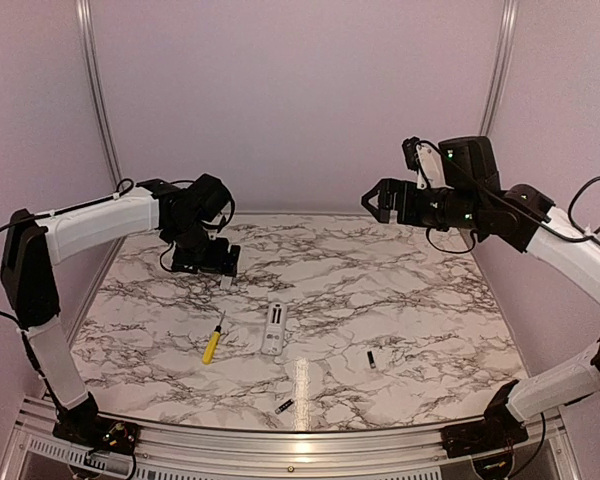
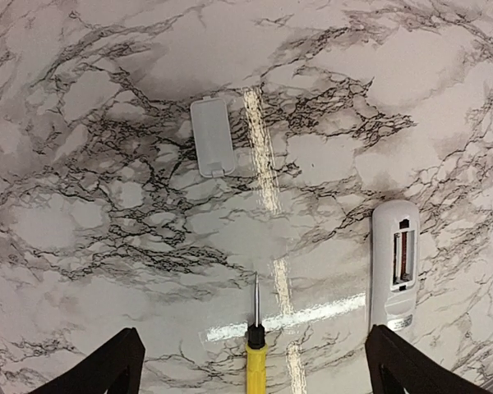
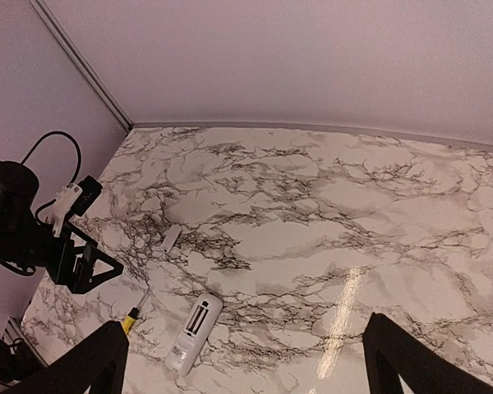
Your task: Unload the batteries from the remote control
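The white remote control lies mid-table with its recessed compartment facing up and uncovered; I see no cells inside it. Two batteries lie apart from it, one to its right and one near the front edge. My left gripper hovers over the back left of the table, open and holding nothing. Its dark fingers stand wide apart in the left wrist view. My right gripper hangs high at the back right, open and empty, looking down on the remote control.
A small white cover piece lies flat beyond the left gripper. A yellow-handled screwdriver lies left of the remote, tip pointing away. Pale walls with metal posts close in the table on three sides.
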Robot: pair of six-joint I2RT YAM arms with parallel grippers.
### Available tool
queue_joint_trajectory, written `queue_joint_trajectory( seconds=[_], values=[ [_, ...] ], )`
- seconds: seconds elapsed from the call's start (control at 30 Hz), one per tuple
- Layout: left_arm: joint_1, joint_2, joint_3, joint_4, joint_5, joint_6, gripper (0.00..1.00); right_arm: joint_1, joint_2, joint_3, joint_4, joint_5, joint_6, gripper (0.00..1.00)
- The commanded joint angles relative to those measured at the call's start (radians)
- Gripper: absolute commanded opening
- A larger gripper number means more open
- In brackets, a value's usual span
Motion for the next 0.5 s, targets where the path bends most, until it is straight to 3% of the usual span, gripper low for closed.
queue_joint_trajectory(
  seconds=[0.0,0.2,0.47],
  values=[
    [0.010,-0.112,0.050,-0.002,-0.124,0.048,0.99,-0.008,0.006,0.068,-0.056,0.107,-0.012,0.98],
    [0.020,-0.245,0.045,0.008,-0.272,0.095,0.99,-0.008,-0.025,0.103,-0.050,0.178,-0.048,0.98],
    [0.031,-0.451,-0.090,0.074,-0.404,0.116,0.99,-0.009,-0.048,0.090,-0.071,0.190,-0.043,0.98]
  ],
)
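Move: The emptied remote control lies about 14 cm to the right of my open left hand, 9 cm back and 12 cm below it. The screwdriver I have let go lies some 10 cm back and about 1 cm to the right, and the white battery cover about 6 cm ahead, neither left nor right, both also on the table. From my right hand the remote control is about 24 cm left, 6 cm back and 33 cm below. I lift my empty left hand up and away from the table, about 15 cm, then let the rise swing out some 7 cm to my left, clear of the screwdriver and remote control, tipping the fingers up forward by about 25 degrees and keeping them wide open. My right hand, also open and empty, drifts a few centimetres up and to the right, turning slightly clockwise. ##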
